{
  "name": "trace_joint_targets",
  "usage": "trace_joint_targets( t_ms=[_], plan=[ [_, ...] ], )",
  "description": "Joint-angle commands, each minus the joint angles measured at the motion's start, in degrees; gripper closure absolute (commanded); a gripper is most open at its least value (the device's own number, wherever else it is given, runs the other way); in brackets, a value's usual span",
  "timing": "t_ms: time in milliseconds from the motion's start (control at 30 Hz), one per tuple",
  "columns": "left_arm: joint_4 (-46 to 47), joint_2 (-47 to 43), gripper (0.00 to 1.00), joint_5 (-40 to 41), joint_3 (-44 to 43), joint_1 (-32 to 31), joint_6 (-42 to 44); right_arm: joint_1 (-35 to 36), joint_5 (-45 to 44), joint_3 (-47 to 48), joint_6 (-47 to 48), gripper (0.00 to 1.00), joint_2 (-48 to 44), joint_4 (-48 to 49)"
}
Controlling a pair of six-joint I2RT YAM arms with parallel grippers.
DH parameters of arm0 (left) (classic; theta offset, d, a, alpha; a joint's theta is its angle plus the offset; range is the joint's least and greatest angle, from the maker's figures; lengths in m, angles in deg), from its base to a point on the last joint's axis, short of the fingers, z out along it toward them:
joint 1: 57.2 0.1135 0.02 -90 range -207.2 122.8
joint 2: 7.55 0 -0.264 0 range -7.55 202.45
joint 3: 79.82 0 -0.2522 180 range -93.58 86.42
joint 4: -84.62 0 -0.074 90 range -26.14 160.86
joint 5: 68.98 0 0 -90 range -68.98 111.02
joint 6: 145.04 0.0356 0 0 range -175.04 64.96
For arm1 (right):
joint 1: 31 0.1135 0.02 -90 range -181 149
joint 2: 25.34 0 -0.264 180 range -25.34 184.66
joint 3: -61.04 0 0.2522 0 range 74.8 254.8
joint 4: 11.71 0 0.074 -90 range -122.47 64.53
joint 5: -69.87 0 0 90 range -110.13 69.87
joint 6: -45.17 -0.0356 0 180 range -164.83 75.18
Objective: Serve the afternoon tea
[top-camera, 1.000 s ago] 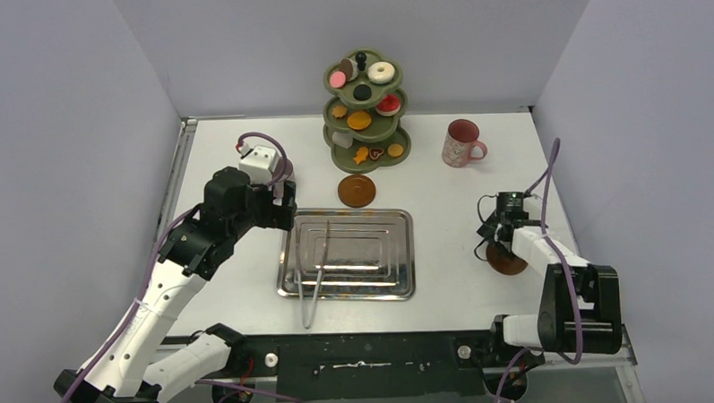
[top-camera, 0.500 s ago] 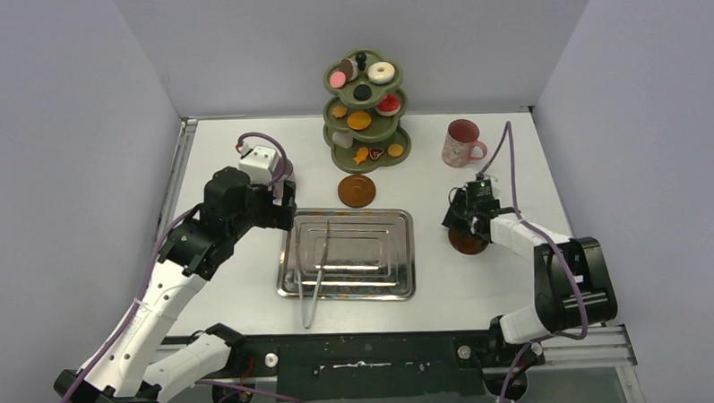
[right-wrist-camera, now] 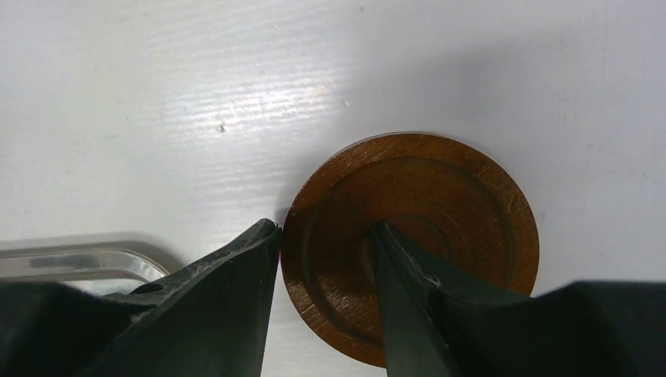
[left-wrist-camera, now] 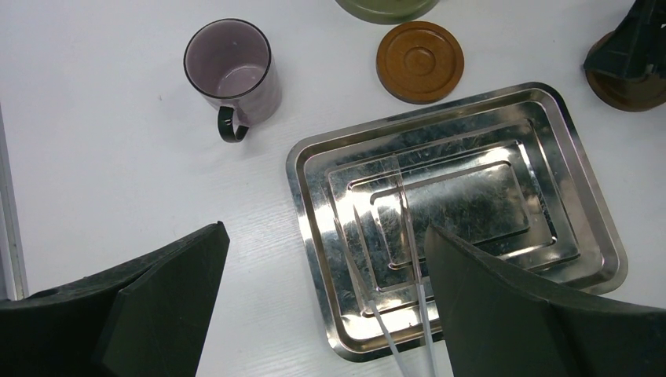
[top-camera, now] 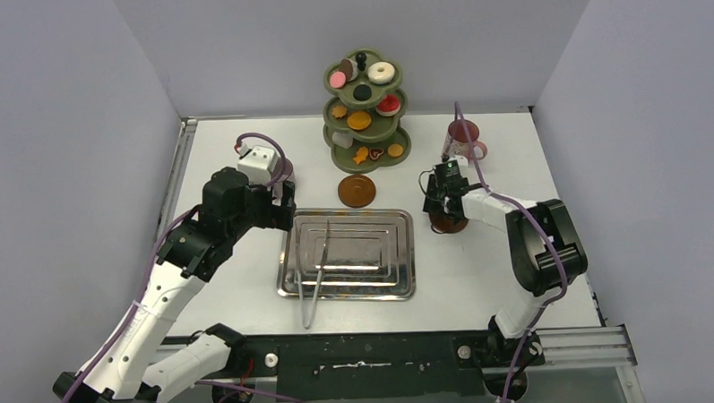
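Note:
My right gripper is closing on the rim of a brown round coaster, one finger outside its left edge and the other on its top. In the top view this coaster lies on the table just right of the tray, below the pink mug. A second coaster sits in front of the olive-green three-tier stand, which carries a donut and other sweets. My left gripper hangs open over the tray's left edge, holding nothing. The mauve mug stands upright beyond it.
The shiny steel tray lies in the middle of the table with clear plastic tongs resting over its left part and front rim. Grey walls close in the table on three sides.
The right gripper has carried the coaster from the right side of the table up and leftward to beside the tray, its jaws narrowing. The left arm has not moved.

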Motion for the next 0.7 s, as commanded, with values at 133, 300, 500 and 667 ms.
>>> trace_joint_targets(
  t_ms=[133,300,500,667],
  plan=[
    [2.3,-1.2,0.05,0.3,-0.3,0.3,0.8,4.6,-2.6,8.9,3.8,0.54,5.7,4.1],
    [2.4,-1.3,0.05,0.5,-0.3,0.4,0.8,7.8,-3.5,13.1,4.6,0.55,10.0,5.8],
    [2.1,-1.0,0.05,0.1,-0.5,0.6,0.8,10.8,-4.3,16.3,6.6,0.56,13.8,9.6],
    [2.5,-1.3,0.05,0.3,-0.1,0.6,0.8,12.4,-5.2,18.9,7.7,0.56,16.3,11.7]
  ],
)
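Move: The right hand is low over the dark coaster it brings along, whose middle lies about 3 cm to its right; the other coaster lies some 18 cm to the hand's left and 7 cm farther out. The tray's middle is about 20 cm left and 7 cm back, the tiered stand roughly 14 cm left and 17 cm ahead, and the pink mug 5 cm right and 14 cm ahead. From the left hand, the other coaster lies about 15 cm ahead, 15 cm right and 25 cm below. The right hand keeps dragging the dark coaster level over the table, one fingertip still against its left rim and the other over its top, going about 10 cm left and 6 cm forward towards the other coaster, with the path bending more leftward after a mostly forward start. On the way it brings the coaster round the tray's far right corner into the strip in front of the stand, while the hand turns some 15 degrees counter-clockwise, the fingers tip slightly more forward and their gap stays as it was. ##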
